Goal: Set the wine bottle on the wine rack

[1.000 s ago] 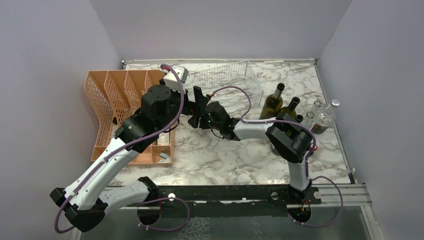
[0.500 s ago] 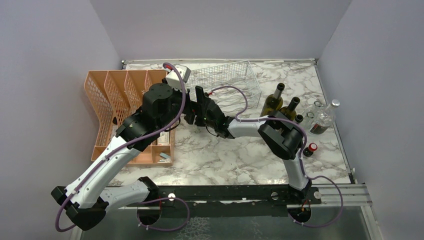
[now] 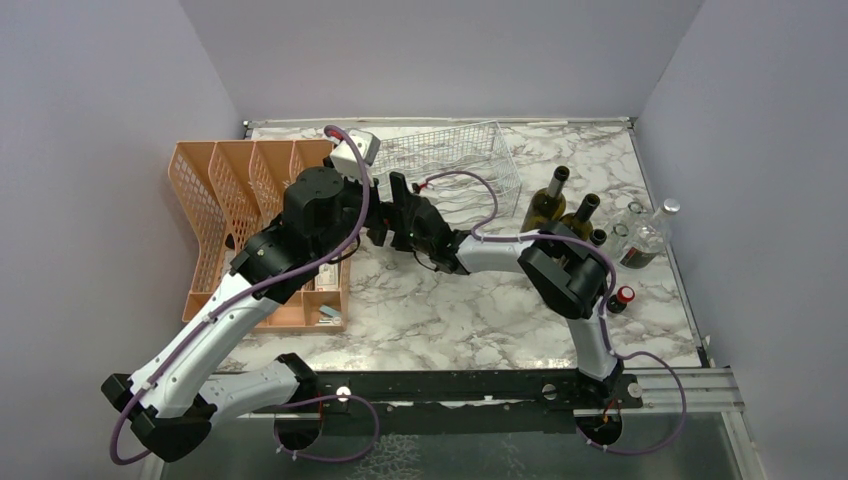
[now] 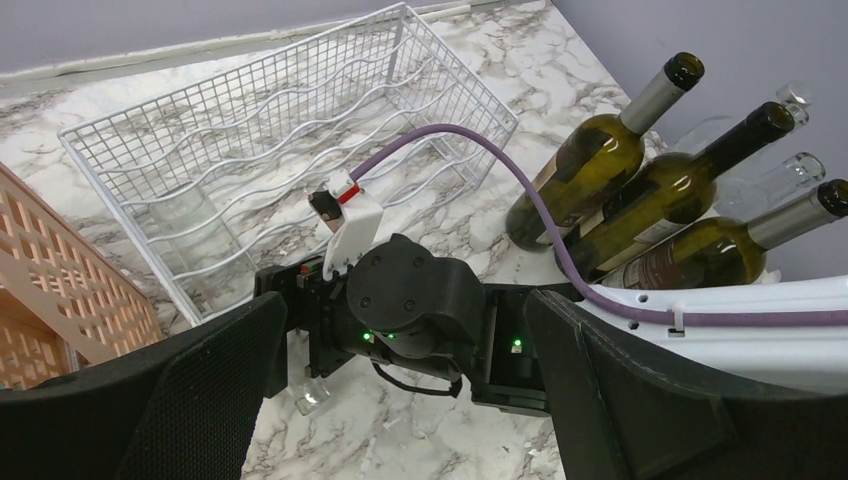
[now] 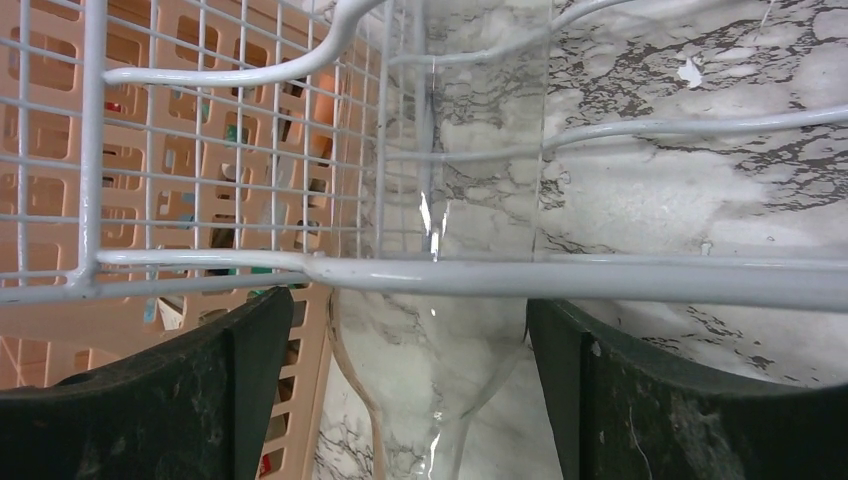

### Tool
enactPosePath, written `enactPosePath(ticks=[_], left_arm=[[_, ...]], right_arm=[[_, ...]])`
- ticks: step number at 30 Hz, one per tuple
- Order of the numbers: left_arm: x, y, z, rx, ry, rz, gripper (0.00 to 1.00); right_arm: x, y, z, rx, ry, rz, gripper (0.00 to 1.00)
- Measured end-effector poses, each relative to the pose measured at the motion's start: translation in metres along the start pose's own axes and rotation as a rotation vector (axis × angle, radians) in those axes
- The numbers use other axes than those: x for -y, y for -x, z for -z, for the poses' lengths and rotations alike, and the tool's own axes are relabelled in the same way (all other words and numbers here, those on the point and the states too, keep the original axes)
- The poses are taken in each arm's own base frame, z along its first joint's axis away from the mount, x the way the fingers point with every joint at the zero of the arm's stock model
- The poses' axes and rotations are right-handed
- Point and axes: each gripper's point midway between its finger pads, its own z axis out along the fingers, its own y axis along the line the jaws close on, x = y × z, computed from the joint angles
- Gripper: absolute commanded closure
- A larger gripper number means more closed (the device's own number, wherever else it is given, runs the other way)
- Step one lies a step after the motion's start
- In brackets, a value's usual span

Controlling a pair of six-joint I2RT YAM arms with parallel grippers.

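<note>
The white wire wine rack (image 3: 455,155) lies at the back of the marble table. A clear glass wine bottle (image 5: 440,370) rests in one of its wavy cradles, body inside the rack (image 5: 600,280) and neck pointing out toward my right wrist. My right gripper (image 5: 410,305) is open, with a finger on each side of the bottle's shoulder and a gap to the glass on both sides. In the left wrist view the bottle's neck (image 4: 305,385) pokes out beside the right wrist. My left gripper (image 4: 405,305) hangs open above that wrist and holds nothing.
An orange mesh file organiser (image 3: 225,215) stands left of the rack, close to both arms. Dark green wine bottles (image 4: 590,170) and clear bottles (image 3: 650,235) stand at the right edge. A small red-capped bottle (image 3: 622,298) stands near the right arm's elbow.
My right arm pushed left toward the rack with the clear bottle, then its jaws spread off the bottle. The left arm barely moved.
</note>
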Motion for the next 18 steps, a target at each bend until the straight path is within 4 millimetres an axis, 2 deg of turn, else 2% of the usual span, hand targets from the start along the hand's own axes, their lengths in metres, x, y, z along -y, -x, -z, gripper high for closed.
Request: enactPosePath(ticks=[5, 13, 18], left_arm=[[0.000, 0.003, 0.003, 0.010, -0.001, 0.000, 0.01], [-0.002, 0.004, 0.007, 0.015, 0.004, -0.006, 0.01], [-0.002, 0.005, 0.009, 0.021, 0.004, -0.007, 0.01]], right_arm=[[-0.002, 0.007, 0.010, -0.006, -0.011, 0.021, 0.08], [-0.026, 0.039, 0.046, 0.024, 0.020, 0.078, 0.10], [-0.010, 0.027, 0.059, -0.028, -0.023, 0.123, 0.18]])
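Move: The clear wine bottle already lies in the rack's left end, neck towards the robot, with the right gripper open around its shoulder; its middle is about 7 cm ahead of that hand, 2 cm left and 1 cm lower. The wire rack's middle is some 10 cm ahead and 11 cm right, the orange organizer's about 26 cm left and 1 cm ahead. From the left hand, the bottle lies roughly 14 cm ahead, 5 cm left and 30 cm below. Lift the right gripper off the bottle's shoulder, fingers staying wide open, rising about 6 cm to clear the neck and the rack's front wire. Near the top, swing it right and back, away from the bottle, roughly 4 cm in all, and let it sink again by about a centimetre while the wrist tilts only slightly. ##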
